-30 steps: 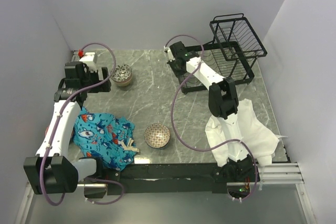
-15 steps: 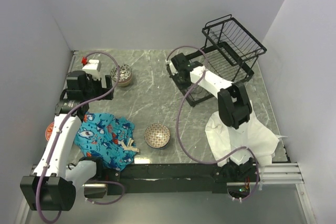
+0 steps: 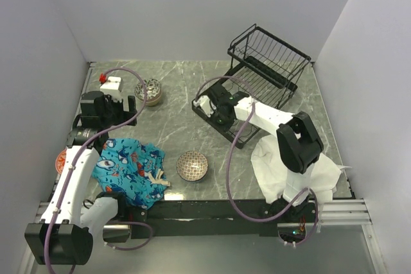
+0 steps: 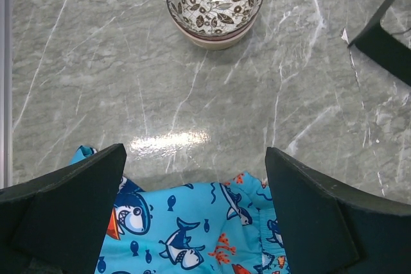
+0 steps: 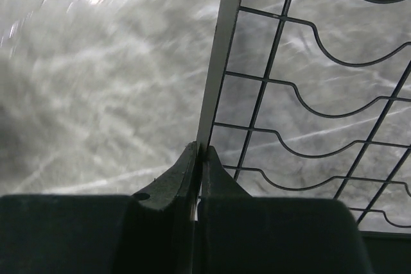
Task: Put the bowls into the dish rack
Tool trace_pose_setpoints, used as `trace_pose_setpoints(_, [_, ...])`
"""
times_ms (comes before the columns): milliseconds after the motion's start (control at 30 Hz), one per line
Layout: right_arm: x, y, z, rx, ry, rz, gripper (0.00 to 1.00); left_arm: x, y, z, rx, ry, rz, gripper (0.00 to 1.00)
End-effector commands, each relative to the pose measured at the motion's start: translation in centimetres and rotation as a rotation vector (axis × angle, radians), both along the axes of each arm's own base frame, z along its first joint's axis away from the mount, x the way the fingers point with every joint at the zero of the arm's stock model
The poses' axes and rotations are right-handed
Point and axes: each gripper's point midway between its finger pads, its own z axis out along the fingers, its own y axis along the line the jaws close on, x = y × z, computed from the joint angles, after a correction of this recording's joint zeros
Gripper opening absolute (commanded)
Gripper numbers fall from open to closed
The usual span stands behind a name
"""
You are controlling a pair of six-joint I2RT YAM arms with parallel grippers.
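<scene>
The black wire dish rack stands skewed at the back right. My right gripper is shut on the near-left edge bar of its base; in the right wrist view the jaws pinch that pale bar, with the slotted wires to the right. A leaf-patterned bowl sits at the back left and shows in the left wrist view. A second patterned bowl sits front centre. My left gripper is open and empty, above the edge of a blue cloth, short of the leaf bowl.
A blue shark-print cloth lies front left, also in the left wrist view. A white cloth lies front right under the right arm. The rack's corner enters the left wrist view.
The right gripper has dragged the rack leftward and toward the front, and the rack has turned. The left gripper has drawn back toward the near side.
</scene>
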Motion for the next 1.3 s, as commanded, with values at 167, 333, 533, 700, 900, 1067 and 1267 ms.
trace_pose_setpoints(167, [-5.8, -4.1, -0.9, -0.176, 0.033, 0.618, 0.00, 0.3, 0.2, 0.7, 0.023, -0.050, -0.004, 0.97])
trace_pose_setpoints(333, [-6.3, -5.7, -0.1, -0.235, 0.013, 0.768, 0.00, 0.3, 0.1, 0.4, 0.010, -0.043, -0.009, 0.97])
trace_pose_setpoints(533, [-6.7, -6.6, -0.1, -0.276, 0.042, 0.859, 0.00, 0.4, 0.2, 0.3, 0.011, -0.043, -0.008, 0.97])
trace_pose_setpoints(700, [-5.2, -7.7, -0.5, -0.332, 0.013, 0.861, 0.00, 0.4, 0.1, -0.1, 0.004, -0.040, -0.009, 0.97])
trace_pose_setpoints(900, [-2.4, -8.5, -0.3, -0.358, 0.033, 0.765, 0.00, 0.6, 0.0, -0.3, -0.007, -0.040, -0.011, 0.97])
trace_pose_setpoints(1067, [-0.5, -9.7, -0.2, -0.363, 0.038, 0.698, 0.00, 0.7, -0.1, -0.5, -0.018, -0.040, -0.014, 0.97])
trace_pose_setpoints(1267, [1.5, -11.0, -0.6, -0.364, 0.057, 0.614, 0.00, 0.8, -0.1, -0.6, -0.023, -0.038, -0.012, 0.97])
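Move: The right hand already pinches the near rim of the dish rack close to its nearest corner, with the skewed rack's middle about 22 cm ahead and 11 cm to the right, roughly at hand height. The patterned bowl sits about 14 cm back and 17 cm left, and the white cloth about 12 cm back and 29 cm right. From the left hand, the rack's middle is about 22 cm ahead, 56 cm right and 14 cm lower. Fingers still shut on the dish rack's near rim, the right hand drags it level, first back about 5 cm and as far to its right, turning counter-clockwise to nearly 40 degrees. With that turn all but kept, the hand then pushes the rim forward some 3 cm while going on a further 3 cm right, its left side dipping slightly, and keeps its pinch throughout. ##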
